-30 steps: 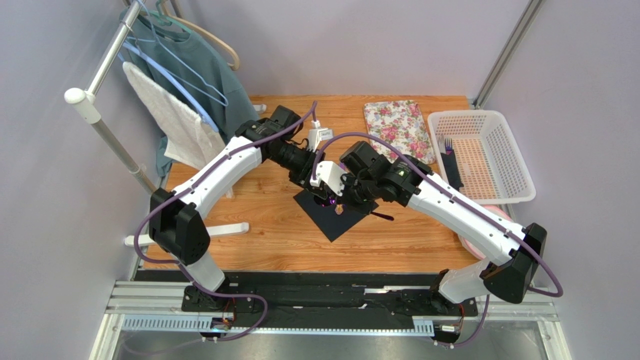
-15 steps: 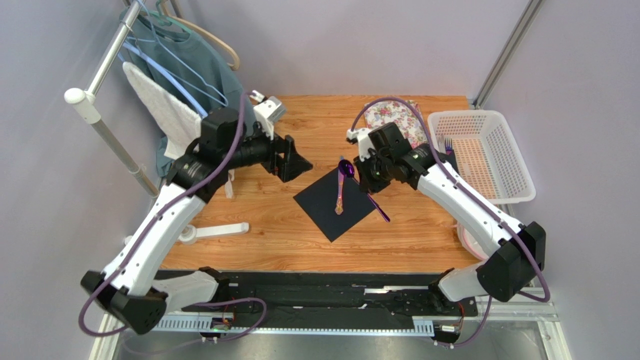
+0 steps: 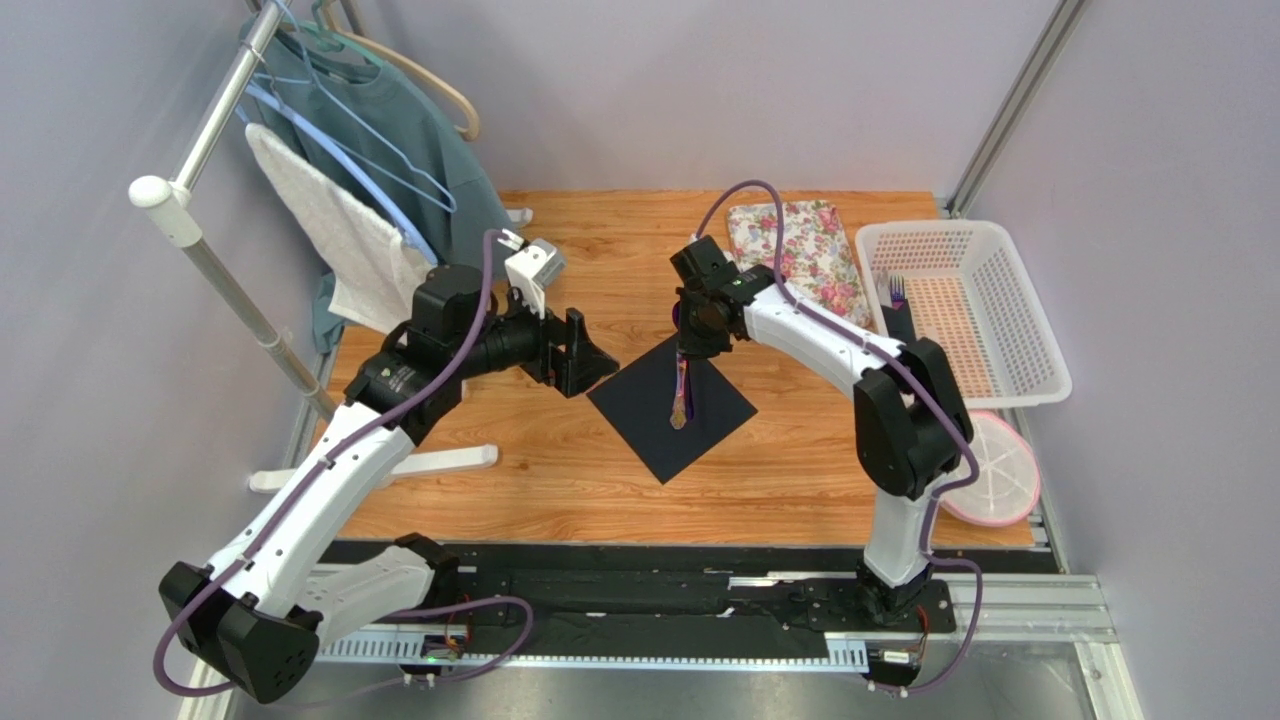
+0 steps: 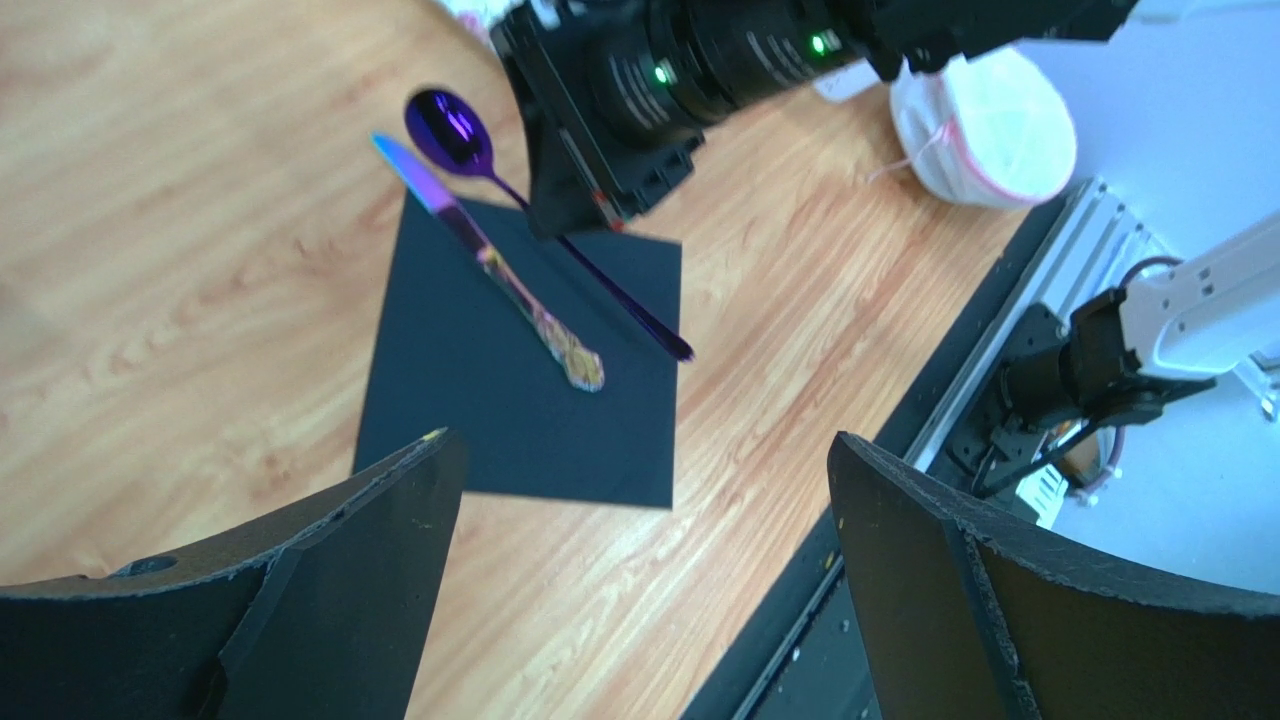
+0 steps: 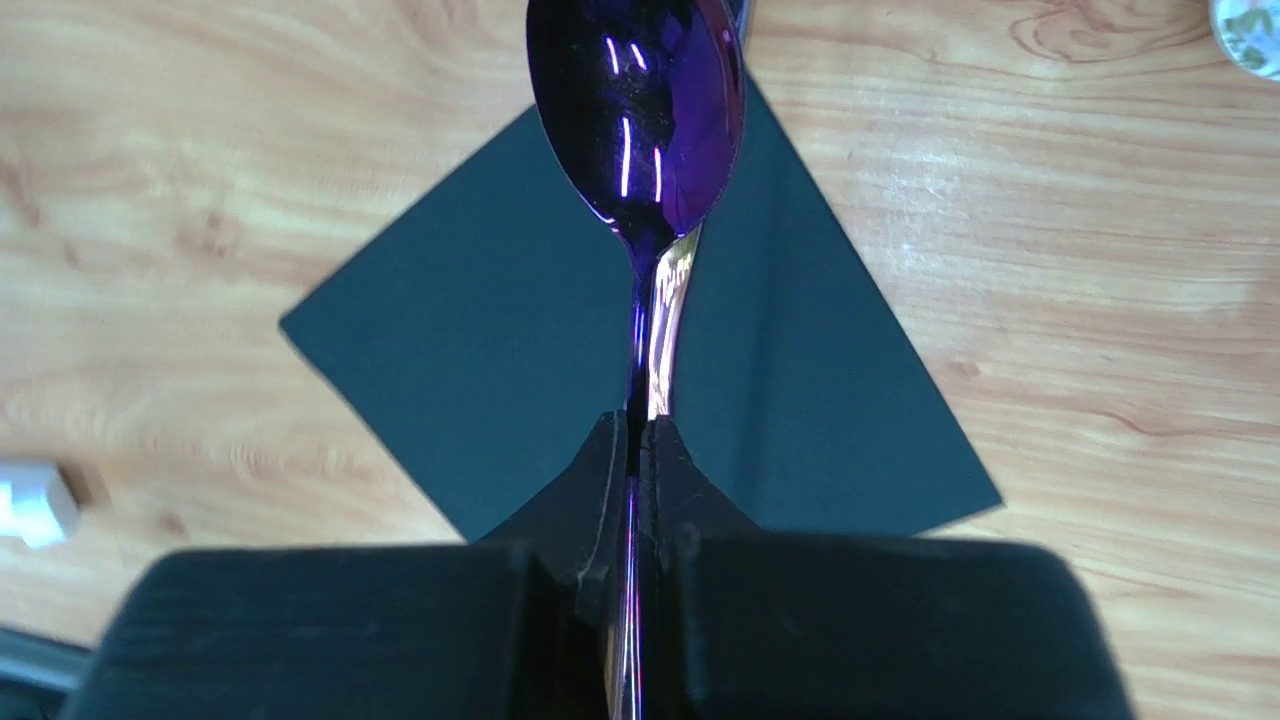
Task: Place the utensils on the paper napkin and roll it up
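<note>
The black paper napkin (image 3: pixel 661 420) lies flat on the wooden table, also in the left wrist view (image 4: pixel 511 390) and the right wrist view (image 5: pixel 466 360). A purple knife (image 3: pixel 682 402) lies on it (image 4: pixel 504 278). My right gripper (image 3: pixel 691 333) is shut on the handle of the purple spoon (image 5: pixel 639 105) and holds it just above the knife, bowl past the napkin's far corner (image 4: pixel 448 132). My left gripper (image 3: pixel 583 360) is open and empty, left of the napkin (image 4: pixel 639 450). A purple fork (image 3: pixel 897 285) lies in the basket.
A white basket (image 3: pixel 999 323) stands at the right, the floral mat (image 3: pixel 796 252) beside it at the back. A pink-rimmed round thing (image 3: pixel 999 468) lies at the front right. A clothes rack (image 3: pixel 226 255) with garments stands at the left, its white foot (image 3: pixel 436 462) on the table.
The left arm has pulled back from over the napkin, leaving the knife on it. The left arm swung left. The right arm turned, bringing the held spoon in line above the knife.
</note>
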Tool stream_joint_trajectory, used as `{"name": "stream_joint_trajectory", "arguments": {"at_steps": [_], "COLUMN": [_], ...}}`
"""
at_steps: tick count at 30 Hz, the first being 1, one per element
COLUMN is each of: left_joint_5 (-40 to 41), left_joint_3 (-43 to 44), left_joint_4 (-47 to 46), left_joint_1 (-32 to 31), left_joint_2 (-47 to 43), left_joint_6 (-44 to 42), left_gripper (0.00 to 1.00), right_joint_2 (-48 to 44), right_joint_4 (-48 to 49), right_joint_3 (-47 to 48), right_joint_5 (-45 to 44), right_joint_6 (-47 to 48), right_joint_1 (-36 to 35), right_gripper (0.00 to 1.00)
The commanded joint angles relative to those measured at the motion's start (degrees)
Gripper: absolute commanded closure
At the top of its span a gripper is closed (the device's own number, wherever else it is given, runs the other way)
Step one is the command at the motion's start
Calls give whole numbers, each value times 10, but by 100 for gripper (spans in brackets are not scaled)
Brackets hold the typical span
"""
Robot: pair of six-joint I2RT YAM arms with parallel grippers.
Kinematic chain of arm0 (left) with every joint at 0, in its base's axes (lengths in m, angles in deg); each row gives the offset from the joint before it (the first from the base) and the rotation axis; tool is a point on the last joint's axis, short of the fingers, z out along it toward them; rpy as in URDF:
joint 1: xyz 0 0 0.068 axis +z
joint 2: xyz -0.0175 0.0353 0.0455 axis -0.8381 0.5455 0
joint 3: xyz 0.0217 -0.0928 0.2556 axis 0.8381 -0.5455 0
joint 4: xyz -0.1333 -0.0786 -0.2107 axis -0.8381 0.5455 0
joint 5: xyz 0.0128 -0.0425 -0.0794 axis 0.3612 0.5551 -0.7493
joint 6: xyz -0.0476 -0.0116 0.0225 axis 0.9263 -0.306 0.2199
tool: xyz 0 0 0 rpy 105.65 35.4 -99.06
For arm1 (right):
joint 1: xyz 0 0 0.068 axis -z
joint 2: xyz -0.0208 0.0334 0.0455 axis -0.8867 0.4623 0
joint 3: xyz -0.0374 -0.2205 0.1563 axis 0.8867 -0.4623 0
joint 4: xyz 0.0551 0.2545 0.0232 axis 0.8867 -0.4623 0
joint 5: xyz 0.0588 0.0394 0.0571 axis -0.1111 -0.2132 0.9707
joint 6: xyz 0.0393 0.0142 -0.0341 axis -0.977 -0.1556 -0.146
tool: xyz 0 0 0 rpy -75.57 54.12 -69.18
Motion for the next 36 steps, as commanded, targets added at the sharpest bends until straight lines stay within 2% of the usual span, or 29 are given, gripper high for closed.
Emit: {"name": "stream_joint_trajectory", "arguments": {"at_steps": [1,13,32,36], "left_joint_5": [0,-3,-5,-7], "left_joint_3": [-22,-72,-73,-74], "left_joint_4": [-28,-26,-30,-31], "left_joint_1": [-1,-1,-1,-1], "left_joint_2": [-26,-54,-49,-46], "left_joint_6": [19,17,10,9], "left_gripper": [1,1,1,1], "right_joint_2": [39,134,158,160], "right_joint_4": [57,70,53,51], "right_joint_3": [38,90,82,81], "right_joint_5": [-43,-58,-72,-71], "right_joint_6": [-80,-84,-78,-81], "right_joint_1": [-6,-12,-12,-13], "right_gripper": [100,100,99,97]}}
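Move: Just under 10 cm below the right hand, which already grips the purple spoon, the bare strip of napkin along the knife's left side lies about 4 cm ahead and 2 cm to the left. The knife's middle is some 2 cm ahead and 1 cm left, the napkin's middle roughly 4 cm back and 2 cm left, the flowered cloth about 18 cm ahead and 15 cm right. From the left hand that strip is around 13 cm ahead, 11 cm right and 27 cm down. Lowering the gripped spoon about 7 cm towards the napkin, the right hand also carries it some 4 cm forward and 2 cm left, across the knife to its left side, turning about 8 degrees clockwise. It almost levels off halfway, then sinks the last 1–2 cm nearly straight down, fingers still shut. The open left hand eases down about 3 cm and slightly back, then stays clear. ##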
